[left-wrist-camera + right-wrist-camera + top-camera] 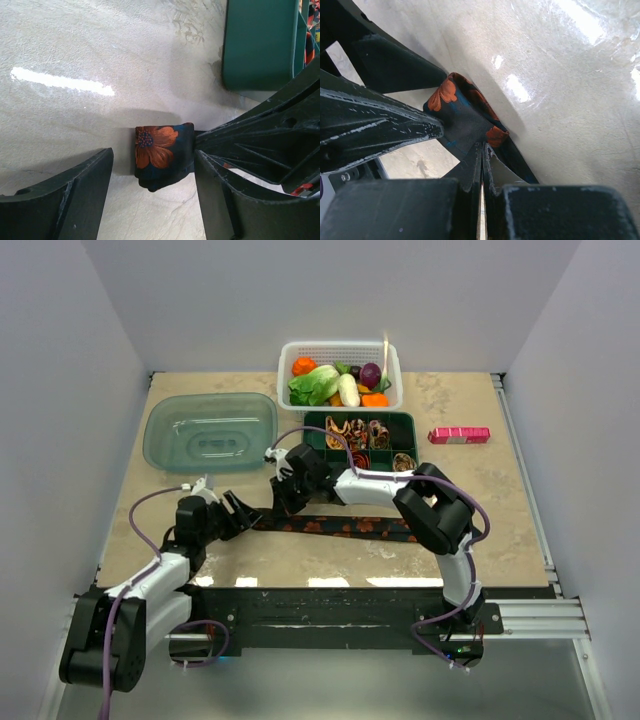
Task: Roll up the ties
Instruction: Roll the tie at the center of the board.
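A long black tie with orange flowers [345, 528] lies flat across the near middle of the table. Its left end is folded into a small start of a roll [161, 154], also seen in the right wrist view [462, 115]. My left gripper [238, 514] is open, and the folded end sits between its fingers [75, 195] without being squeezed. My right gripper [288, 492] is shut, its fingertips [482, 155] pinched on the tie's fabric right at the fold. Several small rolled ties [357, 432] sit in a green tray [405, 423].
A white basket of toy vegetables [340, 372] stands at the back. A teal plastic lid [210, 430] lies at the back left. A pink box [459, 435] lies at the right. The green tray's corner [257, 45] is close beyond the two grippers.
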Tool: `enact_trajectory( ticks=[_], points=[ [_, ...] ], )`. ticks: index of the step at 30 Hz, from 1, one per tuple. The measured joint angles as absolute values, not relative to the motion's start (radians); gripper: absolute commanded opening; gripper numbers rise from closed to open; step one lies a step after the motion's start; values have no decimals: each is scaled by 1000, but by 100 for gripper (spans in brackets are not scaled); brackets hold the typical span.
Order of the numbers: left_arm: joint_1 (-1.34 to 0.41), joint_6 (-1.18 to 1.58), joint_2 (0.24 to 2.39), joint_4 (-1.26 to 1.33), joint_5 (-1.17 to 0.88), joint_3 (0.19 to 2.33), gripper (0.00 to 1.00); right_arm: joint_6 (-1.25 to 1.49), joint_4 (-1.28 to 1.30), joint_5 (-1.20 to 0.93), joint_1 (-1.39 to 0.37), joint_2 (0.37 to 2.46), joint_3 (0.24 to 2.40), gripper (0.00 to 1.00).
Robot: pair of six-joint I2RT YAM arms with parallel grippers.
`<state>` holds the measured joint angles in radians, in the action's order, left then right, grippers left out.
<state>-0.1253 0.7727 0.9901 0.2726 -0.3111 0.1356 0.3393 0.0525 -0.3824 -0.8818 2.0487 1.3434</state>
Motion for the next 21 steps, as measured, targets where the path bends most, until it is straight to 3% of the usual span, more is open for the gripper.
enact_trajectory(
  ticks=[15,21],
  points=[
    [-125,812,1079,397,-357,116,56,361,5,-375,-895,2049,1299,0],
    [-124,854,1136,504,-394,81,41,371,-20,-375,-901,2049,1277,0]
  ],
)
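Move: The tie's small roll lies between the left hand's spread fingers, about 2 cm to that hand's right, 1 cm ahead and 1 cm below. From the right hand the roll is about 4 cm to the left, 1 cm back and 1 cm lower. The flat tie's visible middle lies some 13 cm to the right hand's right, 3 cm back and 2 cm below; the green box's middle is about 17 cm to its right and 13 cm ahead, at its height. Rightward and slightly down, about 1.5 cm, the left hand eases onto the roll, its left side dipping some 5 degrees while its fingers close by about a third and pinch the roll from both sides. The right hand, still shut, sinks and draws back about 2 cm in all, its fingertips staying on the tie just right of the roll. ##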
